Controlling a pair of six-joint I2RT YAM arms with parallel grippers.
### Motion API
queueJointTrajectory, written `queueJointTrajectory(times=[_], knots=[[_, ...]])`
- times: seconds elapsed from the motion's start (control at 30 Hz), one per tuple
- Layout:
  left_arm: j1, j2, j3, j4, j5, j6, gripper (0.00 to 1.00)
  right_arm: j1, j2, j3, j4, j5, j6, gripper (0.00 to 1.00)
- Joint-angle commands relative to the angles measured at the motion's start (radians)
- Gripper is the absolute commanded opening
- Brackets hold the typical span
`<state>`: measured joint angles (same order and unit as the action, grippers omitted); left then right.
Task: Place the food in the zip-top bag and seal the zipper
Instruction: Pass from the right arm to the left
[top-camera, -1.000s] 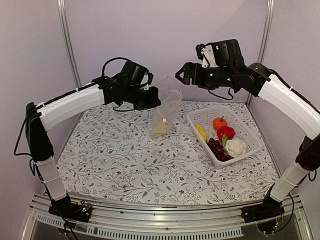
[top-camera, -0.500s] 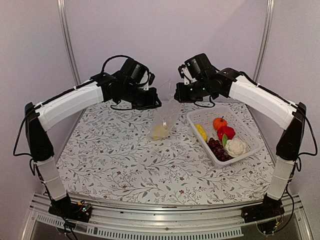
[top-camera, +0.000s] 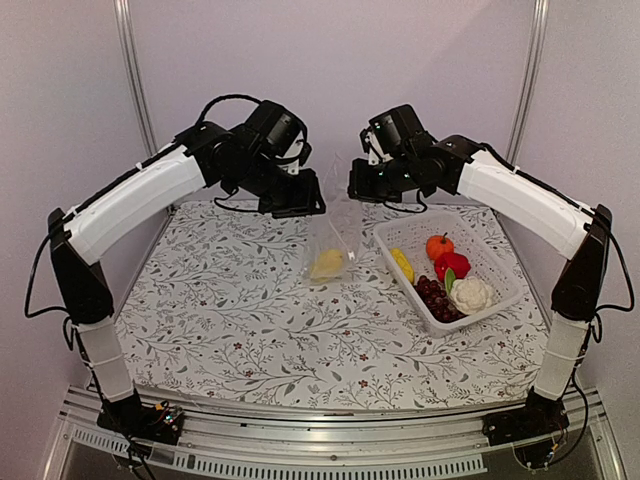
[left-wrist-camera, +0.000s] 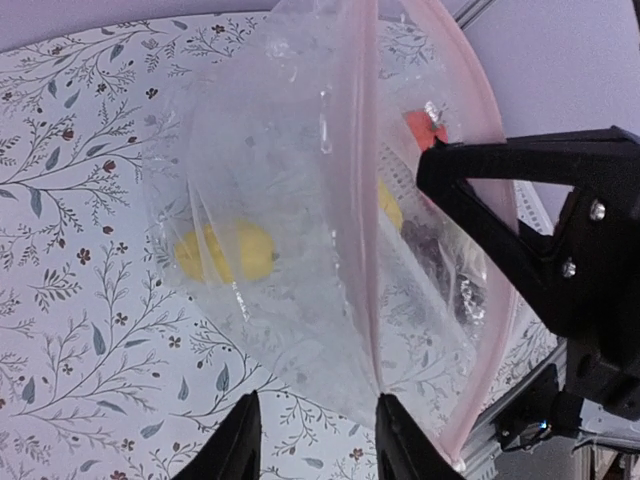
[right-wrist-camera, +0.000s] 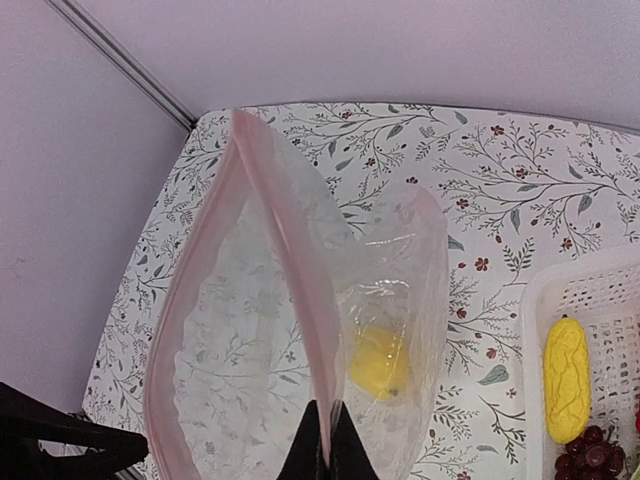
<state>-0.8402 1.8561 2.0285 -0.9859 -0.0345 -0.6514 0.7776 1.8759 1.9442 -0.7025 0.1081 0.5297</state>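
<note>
The zip-top bag (top-camera: 335, 232) hangs open-mouthed over the middle of the table, with one yellow piece of food (top-camera: 327, 264) at its bottom. My right gripper (top-camera: 355, 186) is shut on the bag's rim; in the right wrist view its gripper (right-wrist-camera: 326, 440) pinches the pink zipper (right-wrist-camera: 311, 331), and the yellow piece (right-wrist-camera: 378, 360) shows through the plastic. My left gripper (top-camera: 302, 206) is open at the bag's other side. In the left wrist view the gripper (left-wrist-camera: 315, 445) has its jaws apart, and the zipper (left-wrist-camera: 366, 150) runs down beside one finger, unpinched.
A white perforated basket (top-camera: 418, 221) at the right holds a yellow corn (top-camera: 402, 264), orange pumpkin (top-camera: 438, 246), red pepper (top-camera: 452, 265), purple grapes (top-camera: 432, 295) and white cauliflower (top-camera: 472, 294). The floral cloth (top-camera: 230, 320) covers the table, with walls close behind.
My right gripper swung in from the upper right to the bag's mouth and shut on the zipper edge. The left gripper opened, let go of the bag and lifted slightly.
</note>
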Motion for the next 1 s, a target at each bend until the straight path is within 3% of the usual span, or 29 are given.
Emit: queueJointTrajectory(times=[0.0, 0.33, 0.47, 0.57, 0.73, 0.97], knots=[[-0.034, 0.064, 0.070, -0.095, 0.007, -0.025, 0.41, -0.001, -0.002, 0.009, 0.044, -0.021, 0.044, 0.00], [-0.066, 0.143, 0.176, -0.222, -0.102, -0.131, 0.40, -0.001, -0.023, -0.012, 0.095, -0.040, 0.057, 0.00], [-0.056, 0.155, 0.174, -0.216, -0.139, -0.159, 0.27, -0.001, -0.061, -0.068, 0.131, -0.049, 0.058, 0.00], [-0.056, 0.128, 0.182, -0.207, -0.231, -0.177, 0.02, -0.003, -0.080, -0.098, 0.130, -0.054, 0.045, 0.00], [-0.056, 0.019, 0.104, -0.117, -0.343, -0.157, 0.00, -0.043, -0.120, -0.140, 0.085, -0.070, 0.091, 0.01], [-0.029, -0.034, 0.029, -0.081, -0.371, -0.090, 0.00, -0.095, -0.170, -0.100, 0.118, -0.360, 0.098, 0.41]])
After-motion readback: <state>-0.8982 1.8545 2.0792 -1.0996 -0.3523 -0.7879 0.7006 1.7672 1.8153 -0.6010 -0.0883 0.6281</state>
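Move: From the left hand, part open, the bag's near zipper rim hangs about 3 cm below, 1 cm back and 1 cm to the right; the yellow food inside the bag is some 5 cm ahead, 2 cm right, 20 cm down. The basket stands about 10 cm ahead and 36 cm right, 26 cm down. From the right hand, already pinching the rim farther along, that near stretch is about 7 cm back, 7 cm left, 4 cm below. Left hand dips about 3 cm, pinches the bag's rim, then lifts leftward some 4 cm as right fingers open. ##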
